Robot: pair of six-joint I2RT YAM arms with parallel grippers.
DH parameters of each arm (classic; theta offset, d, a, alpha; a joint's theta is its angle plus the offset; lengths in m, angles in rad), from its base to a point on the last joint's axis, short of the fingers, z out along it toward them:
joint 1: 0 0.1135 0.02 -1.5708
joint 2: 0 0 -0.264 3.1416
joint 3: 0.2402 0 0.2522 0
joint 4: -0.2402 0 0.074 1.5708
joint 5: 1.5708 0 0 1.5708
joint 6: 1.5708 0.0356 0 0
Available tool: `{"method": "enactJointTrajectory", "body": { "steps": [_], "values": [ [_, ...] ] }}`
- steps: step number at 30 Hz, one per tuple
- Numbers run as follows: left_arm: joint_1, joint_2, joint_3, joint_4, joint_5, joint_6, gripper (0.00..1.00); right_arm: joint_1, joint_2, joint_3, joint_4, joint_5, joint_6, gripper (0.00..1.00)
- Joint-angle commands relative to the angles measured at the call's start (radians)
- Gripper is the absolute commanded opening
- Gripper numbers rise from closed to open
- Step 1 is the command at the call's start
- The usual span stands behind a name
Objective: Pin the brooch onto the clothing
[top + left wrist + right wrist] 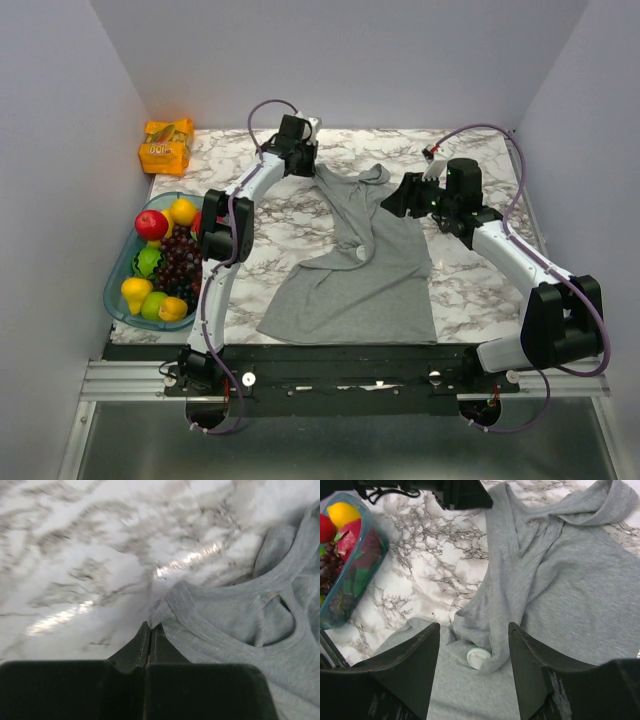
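Note:
The clothing is a light-grey tank top lying crumpled on the marble table, with its straps toward the far side. My left gripper is at the far strap; its jaws are shut, pinching the edge of the clothing. My right gripper hangs open above the middle of the clothing, fingers wide apart. Between them, on the cloth, lies a small pale round disc, half under a fold. It looks like the brooch seen from its back; no coloured face shows.
A clear blue tray of fruit stands at the left edge, also seen in the right wrist view. An orange packet lies at the back left corner. Walls close the table on three sides.

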Motion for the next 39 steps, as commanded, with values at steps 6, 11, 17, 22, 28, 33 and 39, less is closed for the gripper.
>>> {"method": "enactJointTrajectory", "body": {
  "steps": [6, 11, 17, 22, 28, 33, 39],
  "values": [
    [0.162, -0.008, 0.156, 0.254, -0.032, 0.044, 0.00, -0.006, 0.050, -0.009, -0.051, 0.019, -0.026, 0.65],
    [0.205, 0.089, 0.237, 0.364, 0.000, 0.002, 0.00, -0.006, 0.061, -0.024, -0.057, 0.019, -0.026, 0.65],
    [0.237, 0.126, 0.248, 0.458, 0.028, -0.090, 0.33, -0.007, 0.079, -0.040, -0.068, 0.028, -0.023, 0.65],
    [0.239, 0.082, 0.208, 0.459, 0.051, -0.093, 0.95, -0.007, 0.069, -0.066, -0.070, 0.031, -0.011, 0.65],
    [0.236, -0.116, -0.011, 0.409, -0.085, -0.094, 0.99, -0.006, 0.003, -0.122, -0.090, 0.056, 0.003, 0.65],
    [0.227, -0.322, -0.267, 0.377, -0.154, -0.117, 0.99, -0.006, -0.066, -0.173, -0.088, 0.057, 0.020, 0.65],
    [0.181, -0.390, -0.435, 0.223, -0.185, -0.088, 0.91, -0.004, -0.118, -0.231, -0.080, 0.053, 0.040, 0.65]
  ]
}}
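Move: The left gripper already pinches the clothing's near-left collar corner. The bare patch by the table's far edge lies about 14 cm ahead of it, 11 cm left and 3 cm below. The clothing's other shoulder is level ahead, 17 cm to the right; the white brooch is 21 cm back and 12 cm right; the orange bag is 6 cm ahead and 42 cm left. From the right hand the patch is some 32 cm ahead, 30 cm left and 15 cm below. Fling the left gripper forward, left and up by some 12 cm each way, dragging the pinched clothing corner towards the far edge and tipping the fingers up about 25 degrees. Sink 4 cm, open wide to let the cloth go, then draw back about 11 cm, drifting left and slightly up. Meanwhile lower the right hand about 6 cm, easing back 5 cm, fingers staying open and empty. ##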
